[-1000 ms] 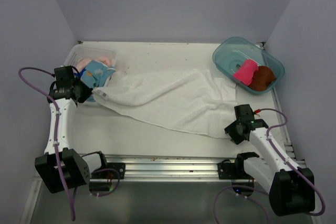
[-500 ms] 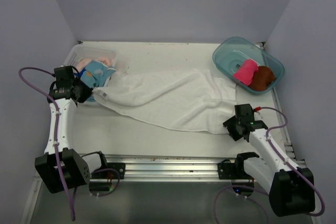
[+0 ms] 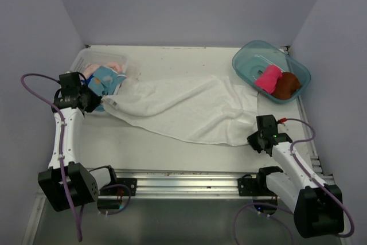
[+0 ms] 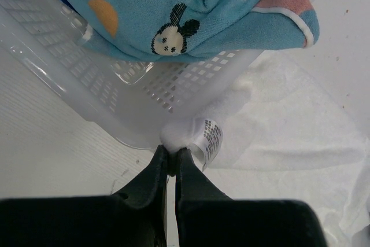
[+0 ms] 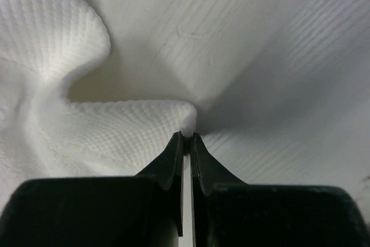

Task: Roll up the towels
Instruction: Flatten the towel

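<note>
A white towel (image 3: 189, 110) lies spread and rumpled across the middle of the table. My left gripper (image 3: 105, 105) is shut on its left corner by the care label (image 4: 208, 137), right against the basket; in the left wrist view the gripper (image 4: 171, 154) pinches white cloth. My right gripper (image 3: 252, 140) is shut on the towel's near right corner, and the right wrist view shows the gripper (image 5: 188, 137) closed on the folded edge of the white towel (image 5: 115, 125). A light blue cartoon-print towel (image 4: 196, 10) hangs over the basket rim.
A white lattice basket (image 3: 97, 54) at the back left holds the light blue towel (image 3: 106, 78) and a pale peach one (image 3: 113, 63). A clear teal tub (image 3: 241, 55) at the back right holds a hot pink towel (image 3: 268, 77) and a brown one (image 3: 285, 85). Grey walls surround the table.
My right gripper was open beside the towel's near right corner and has shut on it. The left gripper has kept its hold and place.
</note>
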`<state>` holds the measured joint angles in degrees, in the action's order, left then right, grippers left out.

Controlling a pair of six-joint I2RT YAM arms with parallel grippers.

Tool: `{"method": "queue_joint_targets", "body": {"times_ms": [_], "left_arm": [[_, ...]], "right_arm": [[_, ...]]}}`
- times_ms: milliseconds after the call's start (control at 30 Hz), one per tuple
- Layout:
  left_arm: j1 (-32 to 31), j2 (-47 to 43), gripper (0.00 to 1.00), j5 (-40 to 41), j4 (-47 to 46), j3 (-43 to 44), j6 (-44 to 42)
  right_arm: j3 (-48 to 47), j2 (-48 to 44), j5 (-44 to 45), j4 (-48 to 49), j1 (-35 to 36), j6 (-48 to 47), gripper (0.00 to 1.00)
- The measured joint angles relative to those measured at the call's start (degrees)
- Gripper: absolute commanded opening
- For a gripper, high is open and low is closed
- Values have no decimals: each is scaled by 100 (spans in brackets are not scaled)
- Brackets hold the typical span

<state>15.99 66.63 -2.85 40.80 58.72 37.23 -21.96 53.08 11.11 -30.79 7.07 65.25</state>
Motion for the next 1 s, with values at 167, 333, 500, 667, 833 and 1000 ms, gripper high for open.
{"method": "queue_joint_targets", "body": {"times_ms": [167, 333, 500, 667, 833, 1000], "left_arm": [[0, 0, 0, -101, -2, 0, 2], [2, 0, 0, -297, -22, 7, 15], [-2, 31, 0, -876, -205, 201, 96], [-258, 177, 0, -1384, -470, 750, 179], [-671, 365, 0, -1781, -704, 1945, 175], [-713, 223, 0, -2083, -1073, 3016, 170]], "right_arm": [[-885, -426, 579, -1019, -2, -332, 0], [-2601, -435, 1187, -1285, -26, -809, 0], [-4050, -341, 1781, -1486, -63, -1207, 0], [-5309, -328, 2341, -1808, -83, -1657, 0], [-6579, -531, 2924, -2044, -83, -2234, 0], [-7875, -802, 3440, -2247, -81, -2732, 0]]}}
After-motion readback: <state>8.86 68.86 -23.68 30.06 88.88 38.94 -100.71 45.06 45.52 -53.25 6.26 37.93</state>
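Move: The white towel lies spread on the table, its middle about 15 cm ahead and 30 cm left of the right hand, which already pinches its near right corner at table height. The left hand already holds the tagged left corner aloft; from there the towel's middle is roughly 6 cm ahead, 38 cm right and 16 cm below, and the white basket some 20 cm ahead, 14 cm left, 11 cm lower. The teal basin stands about 33 cm ahead and 16 cm right of the right hand. The towel's near edge is swept up off the table by both hands, each keeping its corner pinched. The right leads at once, rising fast by about 50 cm and drifting right, first slightly forward, then back; the left follows late, up some 25 cm, right and a little forward. Both wrists tip their fingers upward, the right also rolling. ##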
